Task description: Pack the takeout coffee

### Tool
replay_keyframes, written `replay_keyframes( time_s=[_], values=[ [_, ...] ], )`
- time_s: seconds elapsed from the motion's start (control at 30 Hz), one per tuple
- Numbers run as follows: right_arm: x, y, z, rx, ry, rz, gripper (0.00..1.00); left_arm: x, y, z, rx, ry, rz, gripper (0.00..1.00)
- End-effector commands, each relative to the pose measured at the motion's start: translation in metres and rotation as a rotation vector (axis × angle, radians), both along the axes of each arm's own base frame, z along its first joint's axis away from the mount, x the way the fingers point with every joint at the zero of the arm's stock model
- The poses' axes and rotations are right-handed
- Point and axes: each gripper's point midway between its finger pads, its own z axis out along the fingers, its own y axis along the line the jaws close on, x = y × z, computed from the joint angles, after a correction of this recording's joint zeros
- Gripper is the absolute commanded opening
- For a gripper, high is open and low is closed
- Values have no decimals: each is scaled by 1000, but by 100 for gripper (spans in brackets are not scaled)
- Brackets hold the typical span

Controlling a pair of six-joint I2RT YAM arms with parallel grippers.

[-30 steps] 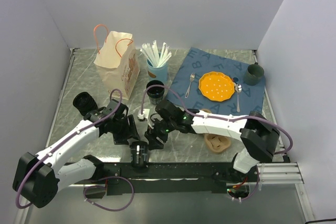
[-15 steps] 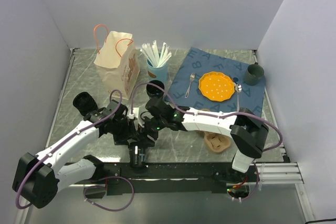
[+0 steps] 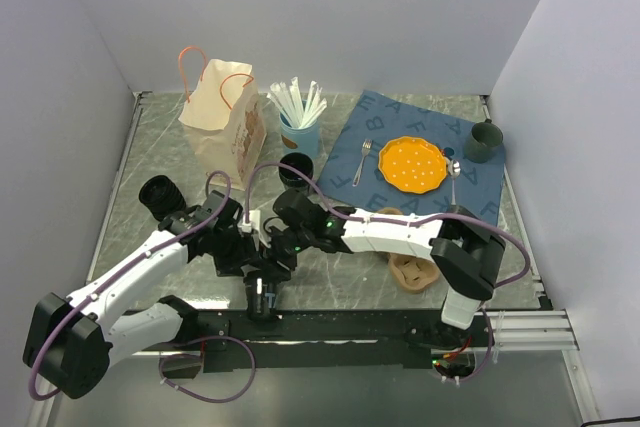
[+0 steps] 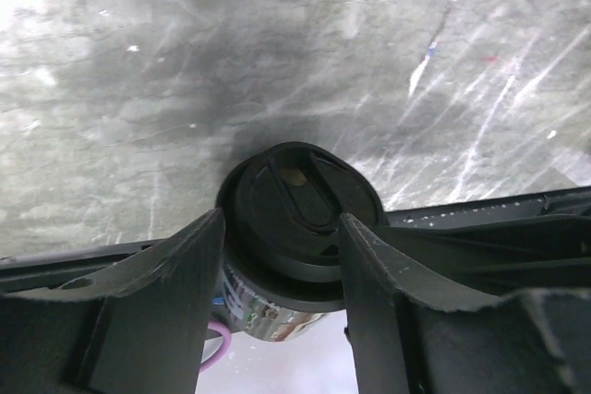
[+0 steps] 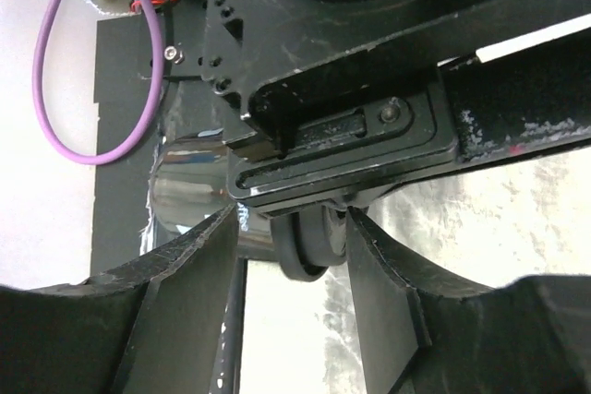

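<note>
The takeout coffee (image 3: 262, 297), a black cup with a black lid, is at the table's near edge. In the left wrist view its lid (image 4: 300, 219) faces the camera with the shiny cup wall below. My left gripper (image 4: 282, 228) has a finger against each side of the lid and is shut on it. My right gripper (image 3: 278, 259) hangs close beside the left one. In the right wrist view the lid's rim (image 5: 309, 251) shows edge-on between the fingers of the right gripper (image 5: 291, 228). Its jaws are open, with a gap on the left side.
A paper bag (image 3: 225, 127) stands at the back left, with a light-blue cup of straws (image 3: 300, 132) and a lidless black cup (image 3: 296, 172) beside it. A blue mat (image 3: 470, 182) holds an orange plate (image 3: 412, 164) and a grey-green mug (image 3: 485, 142). A black rail (image 3: 350, 322) lines the near edge.
My right gripper has moved left, close up to the left gripper and the cup. Both pairs of jaws have narrowed a little. The cup has stayed in place.
</note>
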Motion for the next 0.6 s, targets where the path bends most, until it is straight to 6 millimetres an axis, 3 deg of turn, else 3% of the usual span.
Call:
replay_keyframes(
  time_s=[0.0,0.2,0.4,0.57],
  values=[
    [-3,12,1,60,-17,28,56,5,9,4,53,-17,42,57],
    [-7,12,-4,54,-10,28,52,18,23,10,140,-29,78,59],
    [-5,15,-2,73,-46,11,26,21,31,7,163,-7,100,61],
    [-7,12,-3,77,-51,17,18,22,44,5,192,4,123,62]
  ],
)
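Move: The left hand has the tipped, black-lidded coffee cup at its fingertips, lid forward and base towards the robot; the cup's middle lies about 5 cm back, 1 cm right and 3 cm below. From the right hand the middle is some 4 cm back, 3 cm left and 5 cm below. The other dark cup stands roughly 22 cm ahead and 8 cm right of the left hand, 2 cm lower. Leftward by about 3.5 cm, with a smaller shift forward, the left hand takes the tipped cup along at its fingertips, away from the right hand, its left side rolling up some 10 degrees and its fingers barely changing. The right hand hardly travels, easing slightly down and back while its fingers close from over half open to nearly shut beside the lid, with nothing between them. ##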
